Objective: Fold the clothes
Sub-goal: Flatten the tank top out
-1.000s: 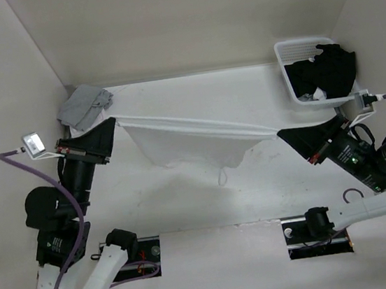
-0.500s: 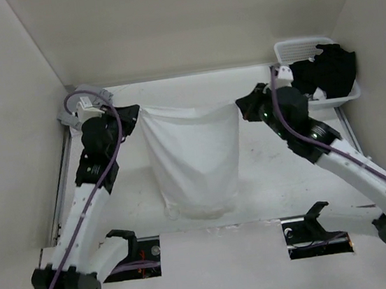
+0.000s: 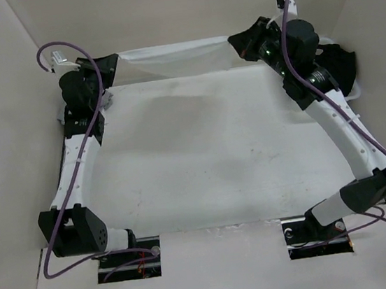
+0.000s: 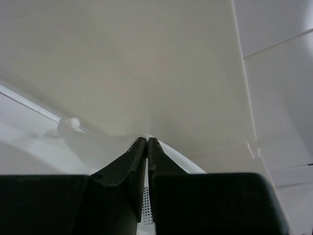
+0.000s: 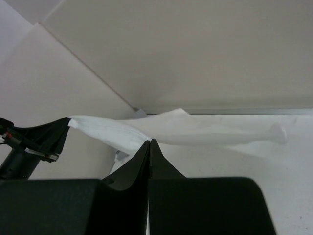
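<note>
The clothes, a plain white garment, hang stretched in a band between both grippers, high at the back of the table and close to the back wall. My left gripper is shut on its left end and my right gripper on its right end. In the left wrist view the gripper pinches white fabric at its tips. The right wrist view shows the gripper shut on the cloth, which runs across to the left gripper.
A white basket holding a black garment sits at the back right, partly behind the right arm. A bit of grey garment shows behind the left arm. Side walls stand close to both arms.
Both arms have reached far back. The garment, hanging down over mid-table half a second ago, is now pulled out near the back wall.
</note>
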`<state>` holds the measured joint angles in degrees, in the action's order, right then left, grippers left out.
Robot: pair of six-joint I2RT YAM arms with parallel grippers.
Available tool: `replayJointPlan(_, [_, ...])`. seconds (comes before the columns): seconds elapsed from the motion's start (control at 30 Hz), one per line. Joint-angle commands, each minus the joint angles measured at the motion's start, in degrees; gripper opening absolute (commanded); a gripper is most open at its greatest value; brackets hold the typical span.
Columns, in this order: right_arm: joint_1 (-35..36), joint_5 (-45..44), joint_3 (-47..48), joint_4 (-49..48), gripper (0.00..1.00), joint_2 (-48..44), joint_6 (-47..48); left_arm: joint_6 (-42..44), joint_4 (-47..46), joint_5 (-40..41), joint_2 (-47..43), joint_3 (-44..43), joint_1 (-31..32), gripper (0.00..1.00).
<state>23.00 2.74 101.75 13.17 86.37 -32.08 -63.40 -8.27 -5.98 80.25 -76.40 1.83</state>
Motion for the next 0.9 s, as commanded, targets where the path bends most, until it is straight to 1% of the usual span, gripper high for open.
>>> replayJointPlan(0.0, [0.50, 1.39, -8.37, -1.73, 0.01, -3.56, 0.88, 1.08, -5.25, -1.32, -4.57, 3.95, -0.03, 0.03])
replayJointPlan(0.17, [0.59, 0.16, -32.36, -10.69, 0.01, -10.33, -1.93, 0.82, -10.96, -0.35, -8.26, 21.61, 3.04, 0.04])
replayJointPlan(0.27, [1.99, -0.54, -46.69, -16.14, 0.01, -14.63, -4.39, 0.21, -15.62, 0.09, -11.15, 36.01, 4.02, 0.04])
replayJointPlan(0.37, [4.45, -0.63, -58.91, -20.54, 0.01, -17.98, -7.11, -0.59, -18.88, -2.18, -15.19, 49.99, 3.05, 0.04])
replayJointPlan(0.47, [7.96, -1.42, -68.68, -22.83, 0.01, -21.49, -9.49, -0.41, -17.66, -7.45, -21.60, 61.16, 0.16, 0.04])
replayJointPlan(0.53, [10.69, -2.74, -74.04, -22.75, 0.01, -24.83, -11.07, -0.24, -13.29, -11.14, -27.74, 66.27, -2.21, 0.04])
replayJointPlan(0.63, [15.78, -4.50, -81.43, -21.09, 0.01, -31.15, -16.51, -0.50, -2.32, -14.93, -37.85, 69.45, -2.75, 0.03])
replayJointPlan(0.7, [19.82, -5.46, -85.39, -19.59, 0.01, -35.81, -20.81, -0.68, 5.68, -16.43, -45.06, 70.51, -2.49, 0.03])
replayJointPlan(0.8, [25.89, -8.53, -88.83, -15.12, 0.02, -42.75, -26.62, -0.15, 18.08, -17.23, -54.99, 70.51, -3.36, 0.03])
replayJointPlan(0.87, [28.79, -10.82, -89.01, -11.43, 0.02, -46.62, -28.65, 0.20, 23.02, -16.35, -58.88, 69.81, -2.75, 0.03])
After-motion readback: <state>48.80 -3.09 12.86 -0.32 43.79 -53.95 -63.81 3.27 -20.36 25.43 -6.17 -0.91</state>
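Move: Both shut grippers hold the tank top stretched between them by its hem corners, high over the far table. The open table where it will be laid is centred about 21 cm back, 16 cm right and 38 cm below the left hand; from the right hand it is some 16 cm back, 12 cm left and 43 cm down. The grey clothes lie about level with the left hand fore-and-aft, 14 cm to its left. The white basket is roughly 6 cm ahead and 27 cm right of the right hand, both well below. Down fast and then back towards the bases, both hands swing the held hem to the table, the left falling about 35 cm, the right 40 cm, while their fingers tip down some 30 to 40 degrees. The right then keeps drawing back low and level, turning slightly counter-clockwise, as the left draws back and lifts a few centimetres; both grips stay shut on the corners. ##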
